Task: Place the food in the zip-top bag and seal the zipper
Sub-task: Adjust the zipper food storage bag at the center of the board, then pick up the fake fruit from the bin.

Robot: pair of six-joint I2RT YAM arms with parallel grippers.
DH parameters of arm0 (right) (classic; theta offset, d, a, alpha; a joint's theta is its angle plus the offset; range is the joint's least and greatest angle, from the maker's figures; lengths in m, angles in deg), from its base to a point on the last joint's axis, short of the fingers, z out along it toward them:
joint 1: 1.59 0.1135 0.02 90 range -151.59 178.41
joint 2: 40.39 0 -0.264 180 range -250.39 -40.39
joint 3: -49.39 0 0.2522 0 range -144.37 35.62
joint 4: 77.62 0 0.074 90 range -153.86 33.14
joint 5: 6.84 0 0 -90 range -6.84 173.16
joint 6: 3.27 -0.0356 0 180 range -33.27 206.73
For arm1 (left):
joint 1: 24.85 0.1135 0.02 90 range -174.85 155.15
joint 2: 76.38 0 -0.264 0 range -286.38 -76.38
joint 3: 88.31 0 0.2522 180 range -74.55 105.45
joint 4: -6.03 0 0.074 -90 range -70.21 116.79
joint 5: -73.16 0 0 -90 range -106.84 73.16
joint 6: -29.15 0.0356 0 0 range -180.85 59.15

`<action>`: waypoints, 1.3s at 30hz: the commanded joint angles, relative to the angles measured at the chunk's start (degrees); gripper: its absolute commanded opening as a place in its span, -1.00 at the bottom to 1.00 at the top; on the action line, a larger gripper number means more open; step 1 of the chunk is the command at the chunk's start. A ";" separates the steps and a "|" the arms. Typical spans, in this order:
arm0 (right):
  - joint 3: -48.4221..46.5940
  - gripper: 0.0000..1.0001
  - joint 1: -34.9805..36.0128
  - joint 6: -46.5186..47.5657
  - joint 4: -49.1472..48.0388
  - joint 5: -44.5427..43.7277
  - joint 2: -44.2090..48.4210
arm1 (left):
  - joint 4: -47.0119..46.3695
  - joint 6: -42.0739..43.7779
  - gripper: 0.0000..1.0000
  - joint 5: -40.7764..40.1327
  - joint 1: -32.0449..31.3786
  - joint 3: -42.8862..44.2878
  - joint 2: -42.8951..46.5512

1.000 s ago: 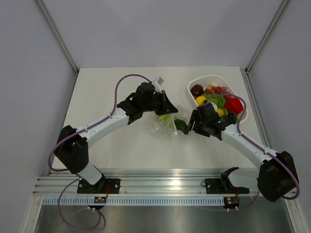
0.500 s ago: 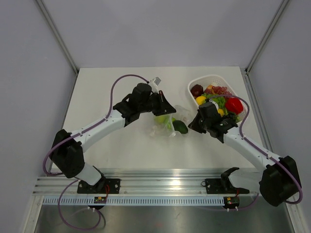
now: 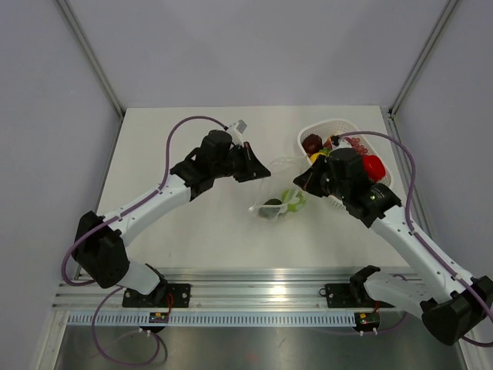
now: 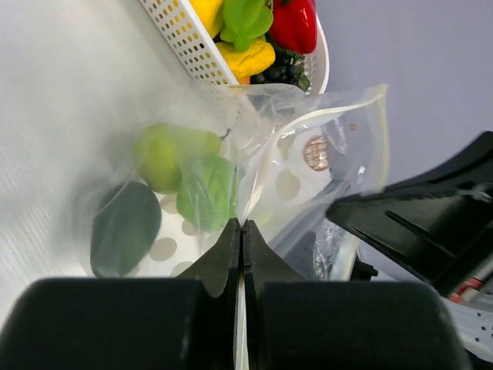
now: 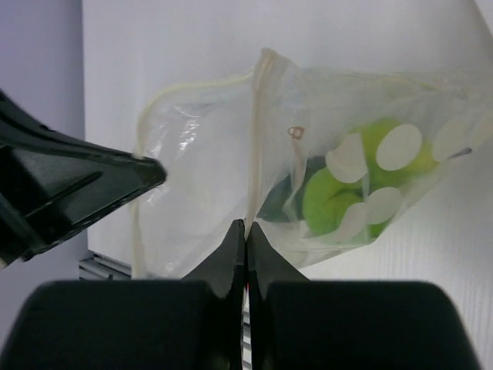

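Observation:
The clear zip-top bag [image 3: 279, 202] hangs stretched between my two grippers above the table. Inside it lie a light green piece [image 4: 160, 153], a leafy green one [image 4: 206, 194] and a dark green one [image 4: 125, 228], all food. My left gripper [image 3: 260, 174] is shut on one edge of the bag's mouth [image 4: 243, 223]. My right gripper [image 3: 299, 182] is shut on the opposite edge [image 5: 246, 224]. The zipper [image 5: 255, 139] runs up from the right jaws as a pale strip, and the mouth gapes between the grippers. More food, red [image 3: 375, 165] and dark purple [image 3: 311, 144], stays in the basket.
The white lattice basket [image 3: 332, 126] stands at the back right, just behind my right arm, with yellow, green and red pieces [image 4: 254, 27] in it. Grey walls close in the table on three sides. A metal rail [image 3: 254, 294] runs along the near edge.
My right gripper has shut on the bag's edge. My right arm has raised its side of the bag, and the green pieces now hang inside it nearer the front.

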State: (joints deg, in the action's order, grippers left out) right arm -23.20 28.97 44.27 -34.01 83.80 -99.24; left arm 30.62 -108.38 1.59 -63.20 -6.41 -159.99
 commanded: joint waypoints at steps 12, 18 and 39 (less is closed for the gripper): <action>-5.67 -1.00 0.37 6.24 4.25 -9.51 -5.74 | 8.33 6.66 -1.00 -7.09 0.03 2.17 8.11; -10.42 -0.96 -0.59 9.93 4.52 -12.33 -15.84 | 8.77 6.92 -1.00 -8.42 0.03 2.52 8.64; -5.16 0.58 -22.47 9.77 3.73 -7.42 -7.06 | 8.68 7.10 -1.00 -10.00 2.05 5.69 4.60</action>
State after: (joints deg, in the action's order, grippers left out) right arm -30.37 10.05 55.11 -27.13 72.53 -104.29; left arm 41.70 -101.80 -8.31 -61.67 -3.28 -155.25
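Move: Below the left hand, which pinches the bag's mouth, the board's centre lies about 11 cm ahead, 4 cm left and 21 cm down. In the bag the avocado is roughly 2 cm back, 1 cm right and 16 cm below that hand, the green fruits 1 cm back and 9 cm right. From the right hand, pinching the other rim, the centre is 13 cm ahead, 11 cm left and 22 cm down; the basket 15 cm ahead, 19 cm right. Dipping the stretched bag, the right hand then carries its rim some 5 cm forward and down, opens wide to let go, and draws off about 13 cm right towards the basket, rising and turning clockwise. The left hand keeps its pinch and shifts about 5 cm left, dipping, then lifting slightly, with a tilt of some 10 degrees. ##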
